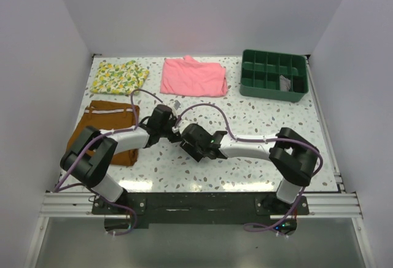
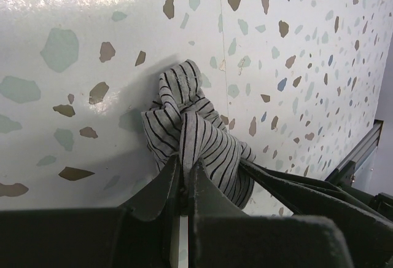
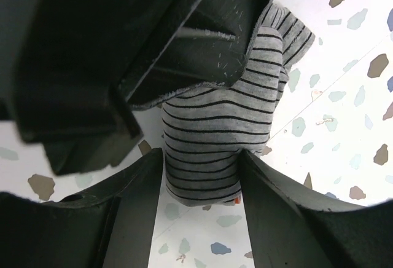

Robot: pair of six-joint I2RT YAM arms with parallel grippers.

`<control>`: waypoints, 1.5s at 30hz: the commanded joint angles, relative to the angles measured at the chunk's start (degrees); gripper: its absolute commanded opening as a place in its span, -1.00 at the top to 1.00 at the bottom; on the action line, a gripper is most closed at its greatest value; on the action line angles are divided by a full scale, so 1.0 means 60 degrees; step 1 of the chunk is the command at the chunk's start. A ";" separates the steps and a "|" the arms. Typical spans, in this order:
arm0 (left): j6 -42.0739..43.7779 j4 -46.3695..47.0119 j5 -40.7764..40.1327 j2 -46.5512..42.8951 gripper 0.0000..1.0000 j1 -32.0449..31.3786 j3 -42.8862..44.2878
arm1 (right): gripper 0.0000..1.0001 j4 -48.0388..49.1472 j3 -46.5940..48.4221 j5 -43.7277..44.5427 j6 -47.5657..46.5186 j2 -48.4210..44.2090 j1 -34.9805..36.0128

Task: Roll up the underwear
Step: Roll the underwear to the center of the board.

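The underwear (image 2: 196,126) is a grey bundle with thin dark stripes, bunched up on the speckled table (image 2: 73,65). My left gripper (image 2: 184,160) is shut on a pinch of its fabric at the near end. My right gripper (image 3: 201,157) is part open round the rolled bundle (image 3: 215,133), with one finger on either side. A small orange mark shows at the roll's lower edge. In the top view the two grippers (image 1: 175,131) (image 1: 189,137) meet at the table's middle and hide the underwear.
Rust-brown shorts (image 1: 107,130) lie under the left arm at the left. At the back lie a yellow patterned garment (image 1: 120,77) and a pink folded garment (image 1: 193,76). A green compartment tray (image 1: 273,74) stands at the back right.
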 commanded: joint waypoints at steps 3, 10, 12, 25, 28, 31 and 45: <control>0.0291 -0.0690 -0.0363 0.0250 1.00 -0.0029 0.0106 | -0.07 0.0332 0.0142 0.0580 0.0466 0.0736 0.0088; 0.0306 -0.0793 -0.0495 0.0104 0.84 -0.0029 0.0106 | 0.61 0.0274 -0.0194 0.0683 0.0774 0.0957 0.0103; 0.0335 -0.0895 -0.0669 0.0045 0.66 -0.0015 0.0164 | 0.67 0.0317 -0.0297 0.0624 0.0862 0.0942 0.0118; -0.0206 -0.1262 -0.1754 -0.1374 -0.73 0.0366 -0.0317 | 0.81 0.1137 -0.1176 -0.2200 0.2004 0.0416 -0.0145; -0.0294 -0.1130 -0.1798 -0.1638 -0.76 0.0439 -0.0581 | 0.82 0.1415 -0.1250 -0.3182 0.2341 0.0284 -0.0510; -0.0382 -0.1086 -0.1813 -0.1800 -0.78 0.0454 -0.0758 | 0.81 0.1606 -0.1338 -0.4104 0.2517 0.0137 -0.0964; -0.0236 -0.0837 -0.1712 -0.2108 -0.82 0.0571 -0.0978 | 0.81 0.3115 -0.1924 -0.8690 0.3938 0.0590 -0.3323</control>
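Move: The left hand already pinches the underwear roll, whose middle lies about 2 cm to its right, 1 cm back and 1 cm lower. From the right hand, half open around the roll's near end, that middle is some 3 cm ahead, 2 cm left and 1 cm below. Counted from the left hand, the brown cloth is roughly 30 cm left and 3 cm ahead, the pink cloth about 27 cm ahead and 3 cm right, both some 3 cm lower. Leftward, about 5 cm, the left hand backs off the underwear as its fingers spread from nearly shut to wide, giving up their pinch. Before that the right fingers settle slightly forward and down and close on the roll's near end; keeping that pinch, they turn it over by some 45 degrees, tips swinging left and back, while the hand shifts a couple of centimetres left. ##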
